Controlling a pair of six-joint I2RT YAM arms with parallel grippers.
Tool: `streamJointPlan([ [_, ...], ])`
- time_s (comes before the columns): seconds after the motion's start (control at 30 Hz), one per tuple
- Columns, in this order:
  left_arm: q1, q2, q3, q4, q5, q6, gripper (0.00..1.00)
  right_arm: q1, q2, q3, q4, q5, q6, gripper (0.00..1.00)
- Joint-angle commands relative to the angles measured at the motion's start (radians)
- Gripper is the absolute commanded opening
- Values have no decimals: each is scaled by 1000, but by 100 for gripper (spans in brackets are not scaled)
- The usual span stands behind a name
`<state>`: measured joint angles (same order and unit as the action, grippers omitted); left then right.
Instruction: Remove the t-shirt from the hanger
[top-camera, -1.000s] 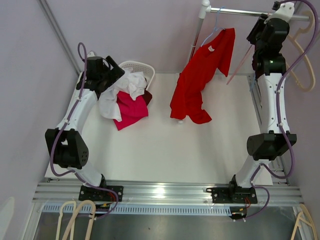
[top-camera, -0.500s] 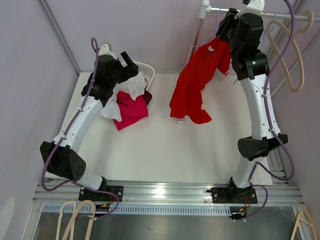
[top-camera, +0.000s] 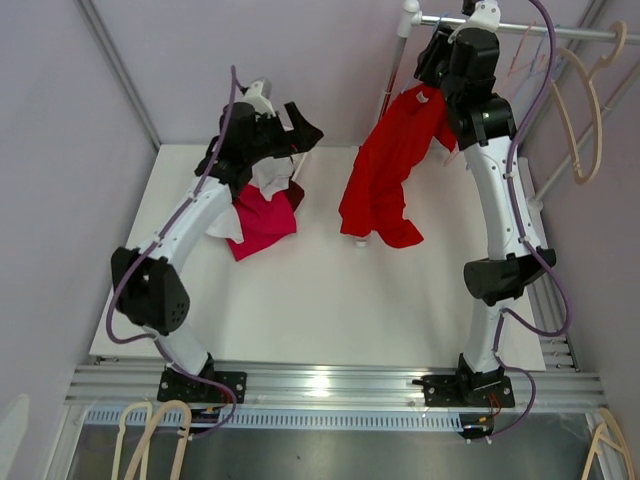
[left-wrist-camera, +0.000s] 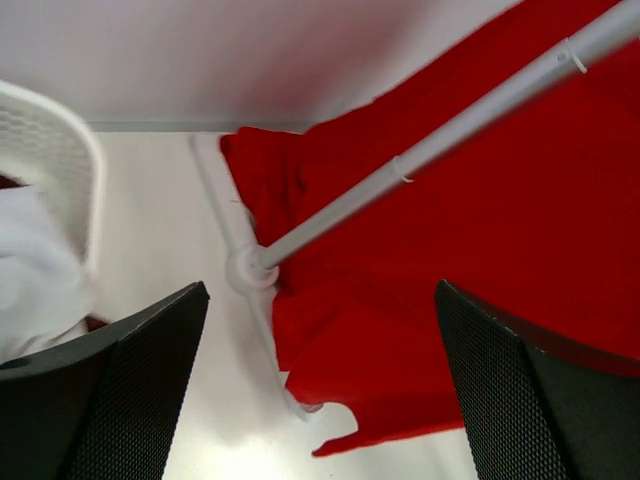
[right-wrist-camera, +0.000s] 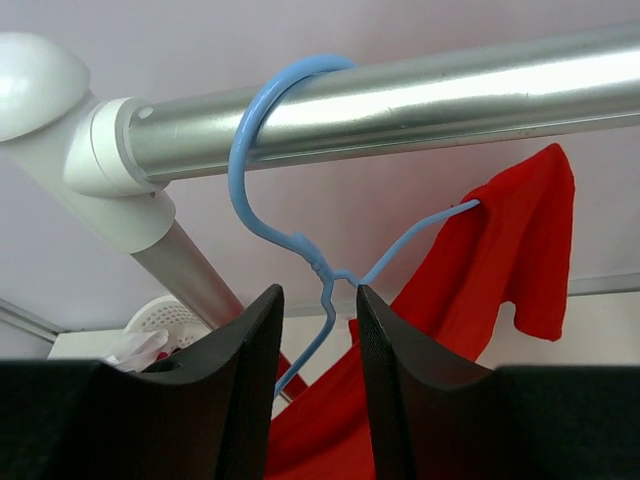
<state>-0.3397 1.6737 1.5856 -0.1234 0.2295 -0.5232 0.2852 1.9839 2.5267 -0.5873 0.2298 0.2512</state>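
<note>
The red t-shirt (top-camera: 385, 180) hangs on a blue wire hanger (right-wrist-camera: 240, 190) hooked over the metal rail (right-wrist-camera: 420, 95) at the back right. Both shoulders are still on the hanger, and the shirt droops to the left and its hem reaches the table. My right gripper (top-camera: 438, 55) is up at the rail. Its fingers (right-wrist-camera: 318, 295) are narrowly open, with the hanger's twisted neck between the fingertips and not pinched. My left gripper (top-camera: 305, 130) is raised left of the shirt, wide open and empty (left-wrist-camera: 320, 300). It faces the shirt (left-wrist-camera: 480, 240).
The rack's white pole (left-wrist-camera: 400, 170) slants down to its foot (left-wrist-camera: 248, 268) by the shirt's hem. A white laundry basket (left-wrist-camera: 60, 150) with white and pink clothes (top-camera: 262, 215) sits at the back left. Beige hangers (top-camera: 575, 100) hang further right on the rail.
My right arm swung left along the rail and brought its fingers around the hanger's neck. My left arm rose from the basket and moved right toward the shirt.
</note>
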Motion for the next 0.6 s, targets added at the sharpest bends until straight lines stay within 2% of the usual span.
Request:
streamJointPlan([
  [0.0, -35, 96, 129, 50, 168, -11, 100, 8, 4, 44, 26, -20, 14, 39],
  [0.2, -99, 165, 172, 70, 218, -20, 99, 17, 30, 49, 32, 14, -12, 38],
  [0.57, -166, 173, 229, 56, 234, -15, 99, 57, 49, 47, 44, 170, -113, 39],
])
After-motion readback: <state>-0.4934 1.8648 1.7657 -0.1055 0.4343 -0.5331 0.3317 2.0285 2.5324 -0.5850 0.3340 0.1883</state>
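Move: The red t-shirt's middle lies about 19 cm to the left hand's right, 5 cm farther out and 8 cm below; the rack's post stands about 16 cm to the hand's right and 8 cm farther out. From the right hand, the blue hanger's neck is some 4 cm straight ahead, about level; the rail crosses 7 cm above that neck, and the shirt's middle hangs 23 cm below the hand, 5 cm left and 1 cm nearer the base. Towards the red t-shirt, still on its blue hanger, the wide-open left hand sweeps about 11 cm rightward, dipping and coming most of the way back up while easing slightly back in the later part; it turns some 20 degrees clockwise. At the hanger's neck the right hand, fingers partly open, settles about 2 cm lower and a little forward, without closing. ##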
